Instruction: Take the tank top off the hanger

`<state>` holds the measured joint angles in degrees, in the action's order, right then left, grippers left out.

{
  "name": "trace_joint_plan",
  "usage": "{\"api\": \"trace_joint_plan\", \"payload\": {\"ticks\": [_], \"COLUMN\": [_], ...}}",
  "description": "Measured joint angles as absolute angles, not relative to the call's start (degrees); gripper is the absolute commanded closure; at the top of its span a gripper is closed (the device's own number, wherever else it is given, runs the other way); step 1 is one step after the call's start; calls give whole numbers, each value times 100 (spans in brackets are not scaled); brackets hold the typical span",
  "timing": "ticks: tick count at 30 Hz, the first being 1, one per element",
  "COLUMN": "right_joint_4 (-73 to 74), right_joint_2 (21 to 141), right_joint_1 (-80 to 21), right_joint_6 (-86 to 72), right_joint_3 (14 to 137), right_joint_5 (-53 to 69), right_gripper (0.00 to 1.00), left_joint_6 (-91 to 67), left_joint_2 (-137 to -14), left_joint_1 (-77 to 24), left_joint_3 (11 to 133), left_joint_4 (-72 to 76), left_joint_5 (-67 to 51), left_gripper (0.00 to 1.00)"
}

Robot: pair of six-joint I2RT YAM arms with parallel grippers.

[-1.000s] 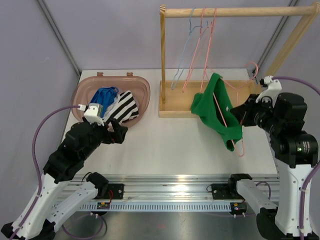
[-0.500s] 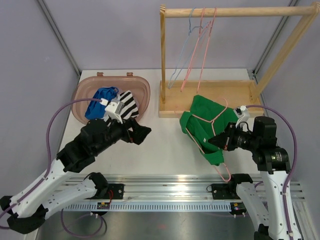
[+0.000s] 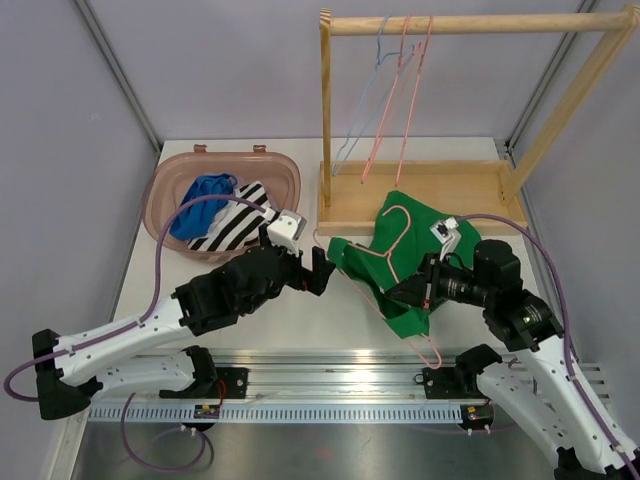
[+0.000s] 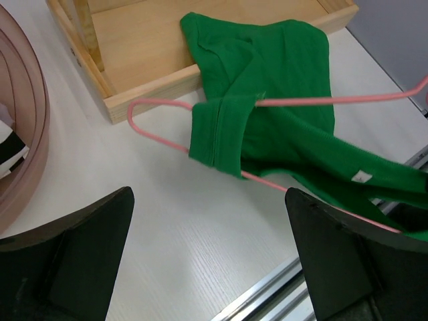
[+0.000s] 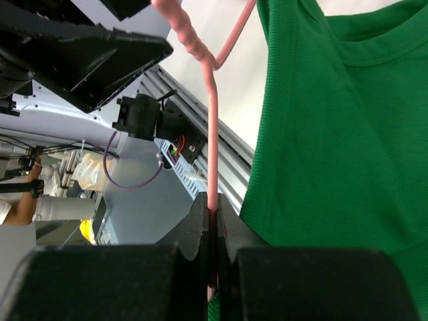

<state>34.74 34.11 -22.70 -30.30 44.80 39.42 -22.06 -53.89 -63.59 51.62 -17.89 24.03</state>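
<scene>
A green tank top (image 3: 362, 262) hangs on a pink wire hanger (image 3: 432, 352) over the table, in front of the wooden rack. My right gripper (image 3: 408, 292) is shut on the hanger's wire; in the right wrist view the pink wire (image 5: 212, 134) runs straight down between the closed jaws (image 5: 212, 217), with the green cloth (image 5: 334, 134) to its right. My left gripper (image 3: 325, 270) is open and empty, just left of the top's near shoulder. In the left wrist view the top (image 4: 281, 87) and the hanger's end (image 4: 157, 137) lie ahead of the spread fingers (image 4: 208, 214).
A pink basket (image 3: 160, 190) with blue and striped clothes stands at the back left. The wooden rack (image 3: 325, 120) and its base tray (image 3: 470, 185) stand at the back right, with blue and pink empty hangers (image 3: 375, 110) on the rail. A metal rail (image 3: 340, 365) runs along the front edge.
My right gripper has carried the hanger with the tank top down and left, toward the front middle. My left arm has reached right, from the basket to the garment's left side.
</scene>
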Motion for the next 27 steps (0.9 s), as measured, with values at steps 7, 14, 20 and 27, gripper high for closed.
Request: {"api": "trace_joint_plan", "payload": {"ticks": [7,14,20,27], "right_joint_4": [2816,2185,2078,2067], "right_joint_2": [3669,4150,4169,4086], "right_joint_1": [-3273,-4075,-4213,-4213], "right_joint_6": [-3531,-3730,-3745,-3756], "right_joint_3": [4235,4235,4248,4311], "right_joint_5": [3326,2991,2790,2705], "right_gripper": [100,100,100,100], "left_joint_6": [-1935,-1883,-1881,-1883], "left_joint_2": [-5594,-5927,-5894,-5540], "left_joint_1": [-6364,-6366,-6366,-6366], "left_joint_3": [4956,4779,4593,4346], "left_joint_4": [-1269,-1100,-1105,-1111], "left_joint_5": [2469,2477,2598,2700], "left_gripper": [6,19,17,23]}}
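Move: The green tank top's near strap, looped over the hanger's left shoulder, lies about 6 cm ahead of the open left hand, 5 cm to its right and 3 cm lower. The bare hanger tip is some 7 cm ahead, 2 cm left, equally low; the rack base's near left corner is roughly 16 cm straight ahead and 15 cm down. From the right hand, which pinches the hanger, that strap is about 7 cm ahead, 9 cm left, slightly lower. The hanger, tank top still on it, is carried about 6 cm left towards the left hand by the right hand, which keeps its pinch, turns slightly counter-clockwise and then holds. Meanwhile the left hand sinks about 5 cm, edging forward and first slightly right, then back left, to bring its gripper nearer the strap; its fingers narrow a little but stay wide open. ##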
